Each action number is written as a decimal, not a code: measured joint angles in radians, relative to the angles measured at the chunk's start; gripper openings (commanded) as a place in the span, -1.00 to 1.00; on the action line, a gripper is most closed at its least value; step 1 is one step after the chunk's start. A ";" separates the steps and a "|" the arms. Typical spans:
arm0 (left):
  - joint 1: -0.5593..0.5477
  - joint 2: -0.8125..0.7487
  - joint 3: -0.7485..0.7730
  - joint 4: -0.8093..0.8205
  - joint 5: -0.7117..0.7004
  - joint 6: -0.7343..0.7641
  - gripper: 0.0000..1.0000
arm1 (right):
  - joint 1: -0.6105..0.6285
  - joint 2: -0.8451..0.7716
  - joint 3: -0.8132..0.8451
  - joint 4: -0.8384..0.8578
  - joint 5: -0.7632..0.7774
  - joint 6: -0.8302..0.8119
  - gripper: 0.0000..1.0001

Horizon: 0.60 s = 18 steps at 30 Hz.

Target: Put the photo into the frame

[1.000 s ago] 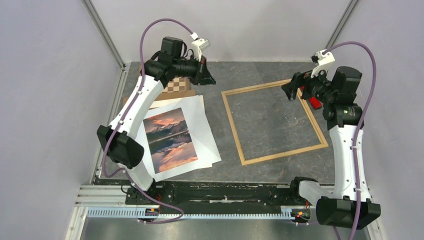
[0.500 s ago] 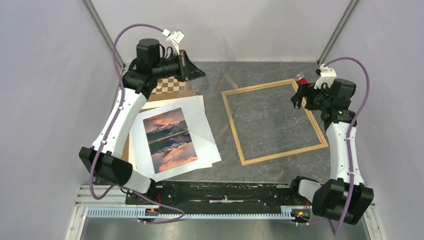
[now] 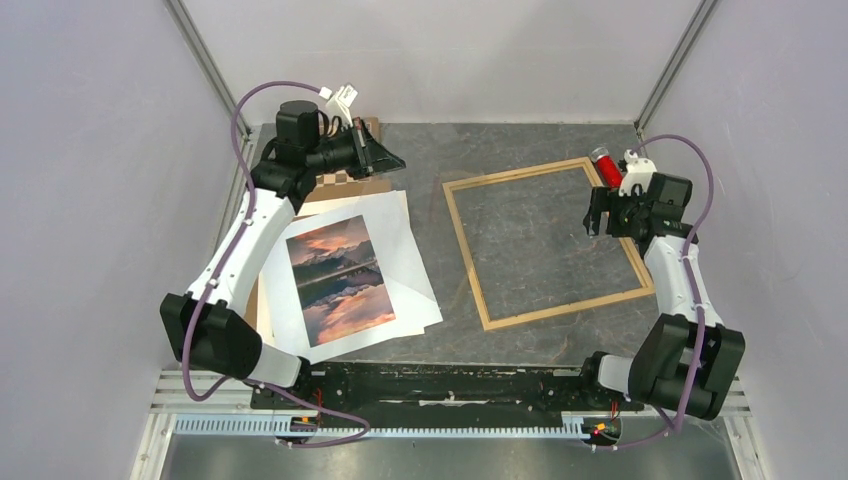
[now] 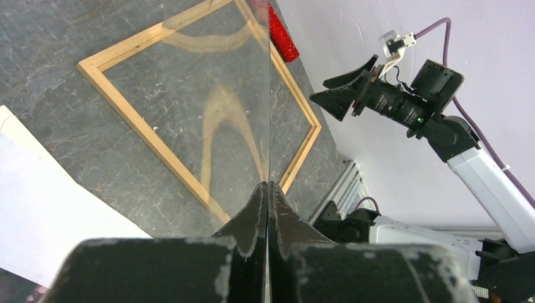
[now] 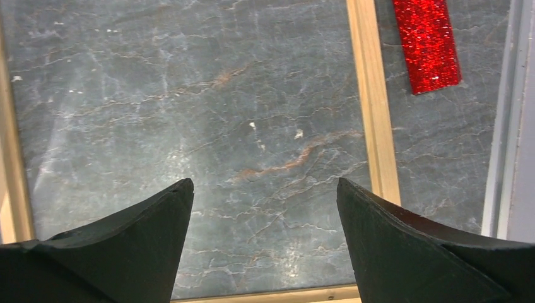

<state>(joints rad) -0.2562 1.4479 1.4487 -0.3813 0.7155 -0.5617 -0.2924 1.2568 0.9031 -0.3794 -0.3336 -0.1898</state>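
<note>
The photo [image 3: 338,280], a sunset mountain lake print, lies flat on white sheets [image 3: 412,270] at the left of the table. The light wooden frame [image 3: 467,240] lies empty at centre right, with dark table showing through it. My left gripper [image 3: 398,160] is raised at the back left, above the photo's far end. It is shut on a clear pane [image 4: 252,95] held edge-on, in which the frame [image 4: 145,126] is reflected. My right gripper [image 3: 597,212] hovers open over the frame's right side. Its fingertips [image 5: 180,196] stand wide apart, with the frame rail [image 5: 372,113] below.
A checkered chessboard [image 3: 345,180] and a brown board [image 3: 375,187] lie under the left arm at the back left. A red glittery tube [image 3: 606,166] lies just outside the frame's far right corner, next to the metal side rail [image 5: 505,126].
The left arm has drawn back to the left with the clear pane. The right arm has folded back and its gripper has come nearer, over the frame's right side.
</note>
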 measured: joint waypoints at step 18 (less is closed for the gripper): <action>0.014 -0.018 0.058 0.032 0.001 -0.129 -0.95 | -0.063 0.266 0.062 0.050 0.092 -0.110 0.71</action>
<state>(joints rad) -0.2417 1.4296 1.5066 -0.3489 0.7166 -0.6910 -0.3550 1.5223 0.9649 -0.3290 -0.2417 -0.2996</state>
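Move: The left hand already pinches a clear sheet; the frame's middle lies some 31 cm to that hand's right, 3 cm ahead and 31 cm below, with the photo about 16 cm to the hand's left and 7 cm back. From the open right hand, the middle of the frame's right rail is roughly 9 cm right, 9 cm ahead and 12 cm below; the red tube is about 11 cm right and 20 cm ahead, the near rail's middle 14 cm back and 4 cm left. Keeping its pinch on the clear sheet, the left hand first stays nearly still, then lifts straight up about 4 cm with a slight roll. Meanwhile the wide-open right hand sinks some 6 cm and moves 5 cm to the right, easing forward late, towards the frame's right rail; its fingers tip about 10 degrees further down and stay open. ##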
